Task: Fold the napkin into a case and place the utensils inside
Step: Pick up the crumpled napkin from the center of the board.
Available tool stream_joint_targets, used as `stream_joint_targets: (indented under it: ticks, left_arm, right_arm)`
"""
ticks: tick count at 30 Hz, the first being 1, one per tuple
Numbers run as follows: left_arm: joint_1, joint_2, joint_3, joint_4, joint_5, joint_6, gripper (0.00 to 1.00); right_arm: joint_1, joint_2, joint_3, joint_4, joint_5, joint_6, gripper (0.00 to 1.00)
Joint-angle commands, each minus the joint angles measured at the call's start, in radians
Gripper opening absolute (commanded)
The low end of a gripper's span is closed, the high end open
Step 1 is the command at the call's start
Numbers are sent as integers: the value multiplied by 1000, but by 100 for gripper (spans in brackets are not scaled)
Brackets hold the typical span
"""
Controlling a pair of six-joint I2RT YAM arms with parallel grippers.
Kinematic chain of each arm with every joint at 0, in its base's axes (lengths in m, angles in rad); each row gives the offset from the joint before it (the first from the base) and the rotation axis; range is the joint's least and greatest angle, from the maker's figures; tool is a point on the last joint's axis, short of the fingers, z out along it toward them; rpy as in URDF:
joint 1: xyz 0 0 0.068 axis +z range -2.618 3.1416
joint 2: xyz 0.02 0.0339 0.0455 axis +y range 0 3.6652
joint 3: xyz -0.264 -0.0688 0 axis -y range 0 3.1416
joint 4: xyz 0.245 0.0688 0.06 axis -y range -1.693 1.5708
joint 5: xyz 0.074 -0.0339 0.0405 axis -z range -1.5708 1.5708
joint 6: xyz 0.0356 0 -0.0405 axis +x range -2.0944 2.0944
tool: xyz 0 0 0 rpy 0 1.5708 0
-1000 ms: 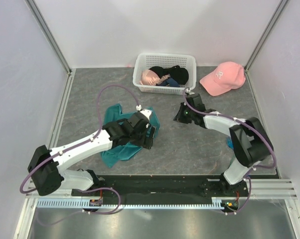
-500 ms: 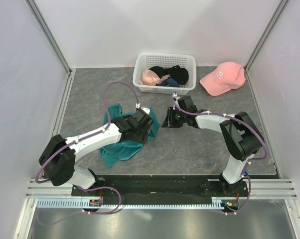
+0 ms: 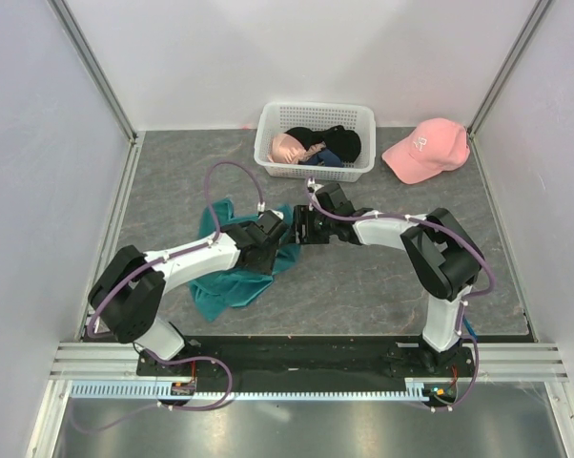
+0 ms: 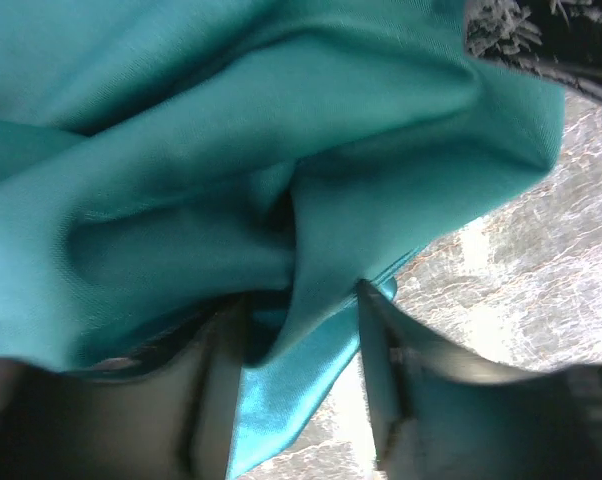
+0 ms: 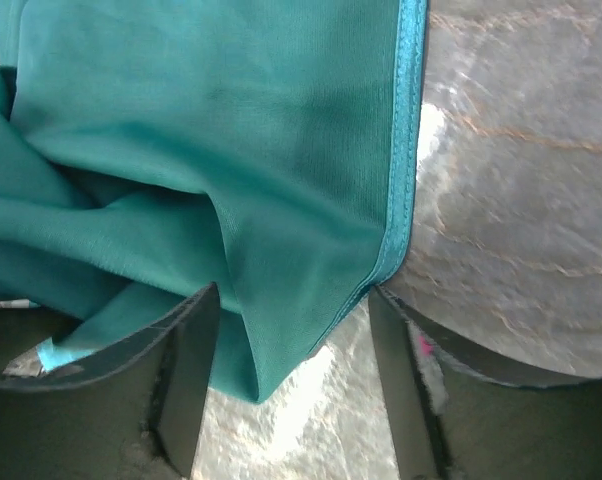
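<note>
The teal-green napkin [image 3: 226,286] lies crumpled on the table left of centre, not formed into a case. My left gripper [image 3: 278,244] sits over its upper right part. In the left wrist view the left gripper [image 4: 299,300] is open, and a raised fold of napkin [image 4: 281,120] stands between its fingers. My right gripper [image 3: 299,229] reaches in from the right and meets the same corner. In the right wrist view the right gripper [image 5: 293,295] is wide open, straddling the hemmed corner of the napkin [image 5: 231,120]. The utensils are hidden.
A white lattice basket [image 3: 358,118] holding dark and pink garments stands at the back centre. A pink cap [image 3: 425,148] lies at the back right. Both arms crowd together at the table's middle, and side walls close in left and right.
My right arm swung left from the table's middle to the napkin's corner, and its jaws went from shut to wide open. My left gripper sank lower over the cloth, its jaws narrowing.
</note>
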Motion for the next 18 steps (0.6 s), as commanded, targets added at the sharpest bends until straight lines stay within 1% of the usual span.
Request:
stream_joint_targets:
  ticks: [1, 2, 3, 5, 6, 7, 8, 10, 11, 12, 14, 15, 16, 18]
  left_arm:
    - [7, -23, -9, 45, 45, -37, 28]
    - [7, -30, -14, 49, 56, -41, 23]
    - [7, -47, -12, 49, 68, -41, 21]
    - [7, -69, -14, 46, 109, -52, 15]
    - [7, -98, -18, 46, 125, -57, 13]
    - [7, -119, -23, 46, 154, -60, 8]
    - [7, -139, -24, 46, 169, -64, 6]
    - [7, -209, -23, 39, 211, -69, 2]
    - [9, -234, -14, 32, 223, -67, 2]
    - [7, -262, -8, 22, 240, -64, 2]
    - [9, -335, 32, 14, 329, -34, 2]
    - [10, -358, 49, 13, 370, -21, 2]
    - [9, -400, 71, 6, 457, -9, 2]
    - [9, -435, 149, -4, 526, 12, 2]
  right_arm:
    - [33, 55, 38, -13, 63, -11, 65]
    - [39, 62, 39, -9, 71, -9, 62]
    - [41, 65, 41, -4, 69, -3, 58]
    - [41, 59, 45, -1, 74, 0, 51]
    - [39, 53, 50, -3, 85, 0, 40]
    - [38, 32, 54, -6, 89, -3, 34]
    - [39, 16, 64, -22, 95, -3, 20]
    - [36, -23, 71, -56, 122, -12, 10]
    - [31, -75, 79, -91, 131, -17, 5]
    - [28, -103, 84, -113, 152, -24, 3]
    - [16, -201, 96, -186, 166, -52, 0]
    - [16, -238, 97, -210, 175, -64, 0]
    - [15, -322, 99, -233, 201, -90, 0]
    - [13, -408, 99, -311, 238, -109, 0]
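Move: The left hand is low over the napkin's near fold, which lies between its open fingertips and about 1 cm below; the napkin's middle is some 6 cm to that hand's left, 3 cm ahead and 2 cm down. The right hand has the napkin's right corner just off its fingertips, about 1 cm to its left and 1 cm below; from this hand the basket stands roughly 21 cm ahead and 4 cm to the right. The left hand shuts its half-open fingers on the napkin's near fold almost on the spot, then lifts the pinched cloth about 11 cm, drifting some 5 cm right and 3 cm back while its fingertips swing some 25 degrees to point more to the right. The right hand edges about 1 cm left and 1 cm down onto the right corner, closes a little later from wide open to pinch the hemmed cloth, then raises it some 6 cm, easing 2 to 3 cm back to the right. ##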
